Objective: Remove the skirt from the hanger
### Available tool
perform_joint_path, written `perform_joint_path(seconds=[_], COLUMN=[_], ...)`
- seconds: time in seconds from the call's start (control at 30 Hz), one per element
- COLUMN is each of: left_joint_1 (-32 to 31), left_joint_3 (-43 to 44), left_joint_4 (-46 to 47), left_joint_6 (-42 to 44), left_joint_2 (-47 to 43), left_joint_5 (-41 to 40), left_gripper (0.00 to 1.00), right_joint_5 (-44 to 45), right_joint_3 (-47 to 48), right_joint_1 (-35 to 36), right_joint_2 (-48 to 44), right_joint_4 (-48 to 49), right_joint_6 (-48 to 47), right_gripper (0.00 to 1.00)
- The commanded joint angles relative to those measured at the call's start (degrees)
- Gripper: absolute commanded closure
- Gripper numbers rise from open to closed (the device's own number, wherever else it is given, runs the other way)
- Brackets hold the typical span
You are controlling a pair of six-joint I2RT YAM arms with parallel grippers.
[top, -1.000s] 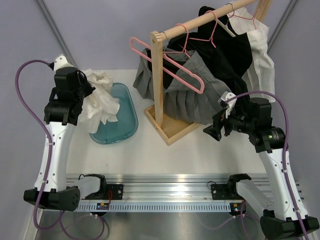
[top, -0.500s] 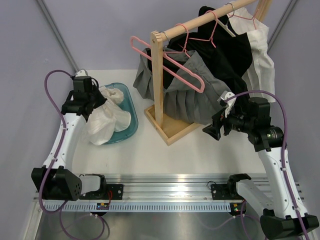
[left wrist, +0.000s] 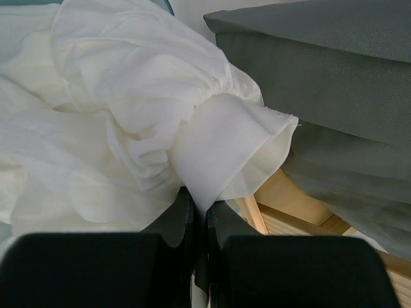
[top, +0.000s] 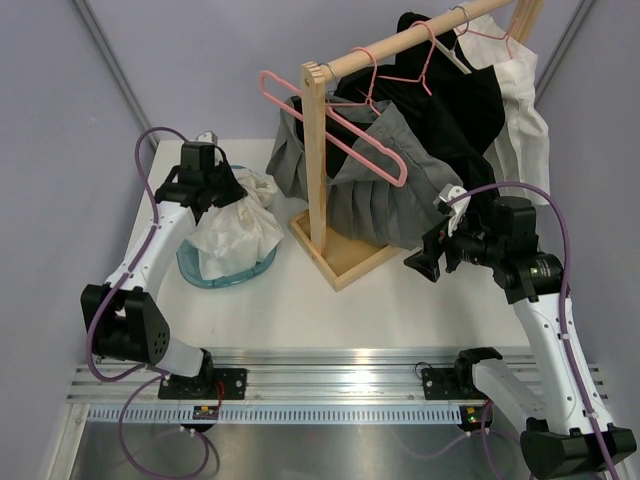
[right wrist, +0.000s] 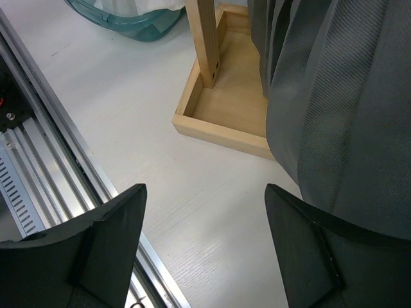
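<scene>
A grey pleated skirt (top: 385, 200) hangs on the wooden rack, with a pink hanger (top: 335, 125) slanting across its top; it also shows in the wrist views (left wrist: 321, 77) (right wrist: 334, 115). My left gripper (top: 213, 188) (left wrist: 200, 206) is shut on a fold of a white ruffled garment (top: 238, 228) (left wrist: 128, 115), holding it over the teal basin (top: 195, 270), just left of the skirt. My right gripper (top: 425, 262) (right wrist: 204, 189) hovers open above the table, beside the skirt's lower right hem, with nothing between its fingers.
The rack's wooden post (top: 316, 150) stands in a tray-like base (top: 340, 262) (right wrist: 225, 109). Its rod (top: 400, 45) also carries black (top: 455, 100) and cream (top: 525, 120) garments on further hangers. A metal rail (top: 330, 385) runs along the table's near edge.
My left arm has swung right and down with the white garment, from the table's left edge to over the basin beside the rack. The right arm has stayed put.
</scene>
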Motion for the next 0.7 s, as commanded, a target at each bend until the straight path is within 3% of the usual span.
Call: perform_joint_path(seconds=[0.0, 0.2, 0.4, 0.67], left_joint_1=[0.14, 0.23, 1.55, 4.18], left_joint_3=[2.06, -0.22, -7.52, -14.64], left_joint_4=[3.87, 4.23, 3.00, 3.17], left_joint_6=[0.08, -0.54, 0.42, 3.41], left_joint_2=[-0.25, -1.82, -4.99, -2.45], left_joint_5=[2.43, 0.41, -7.32, -11.90], left_gripper=[1.00, 1.00, 1.00, 1.00], right_joint_5=[-0.88, -1.05, -0.96, -1.49], right_joint_3=[-0.48, -0.22, 0.75, 2.77], right_joint_1=[-0.39, -0.30, -0.39, -0.39], right_joint_2=[-0.50, -0.05, -0.14, 1.09], right_joint_4=[1.86, 1.42, 0.02, -0.69], right_joint_6=[0.92, 0.40, -0.31, -0.84], right_gripper=[0.18, 0.18, 0.18, 0.18])
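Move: The left gripper already pinches the white skirt by its edge, the rest draping into the teal basin. The basin's middle lies about 7 cm to this hand's left, level with it front to back, some 16 cm below. The rack post's foot is about 15 cm right, 4 cm back and 20 cm below; the grey skirt hangs about 27 cm right, level ahead and in height. From the idle right hand the basin is roughly 20 cm ahead, 45 cm left, 22 cm down. Lower the left gripper towards the teal basin with the white skirt still pinched in the shut fingers: after a brief hold, sink some 7 cm while swinging about 6 cm left and drawing back nearly 4 cm, away from the rack. Let the wrist tip a little further down and turn slightly counter-clockwise as it sinks; don't open the fingers. ##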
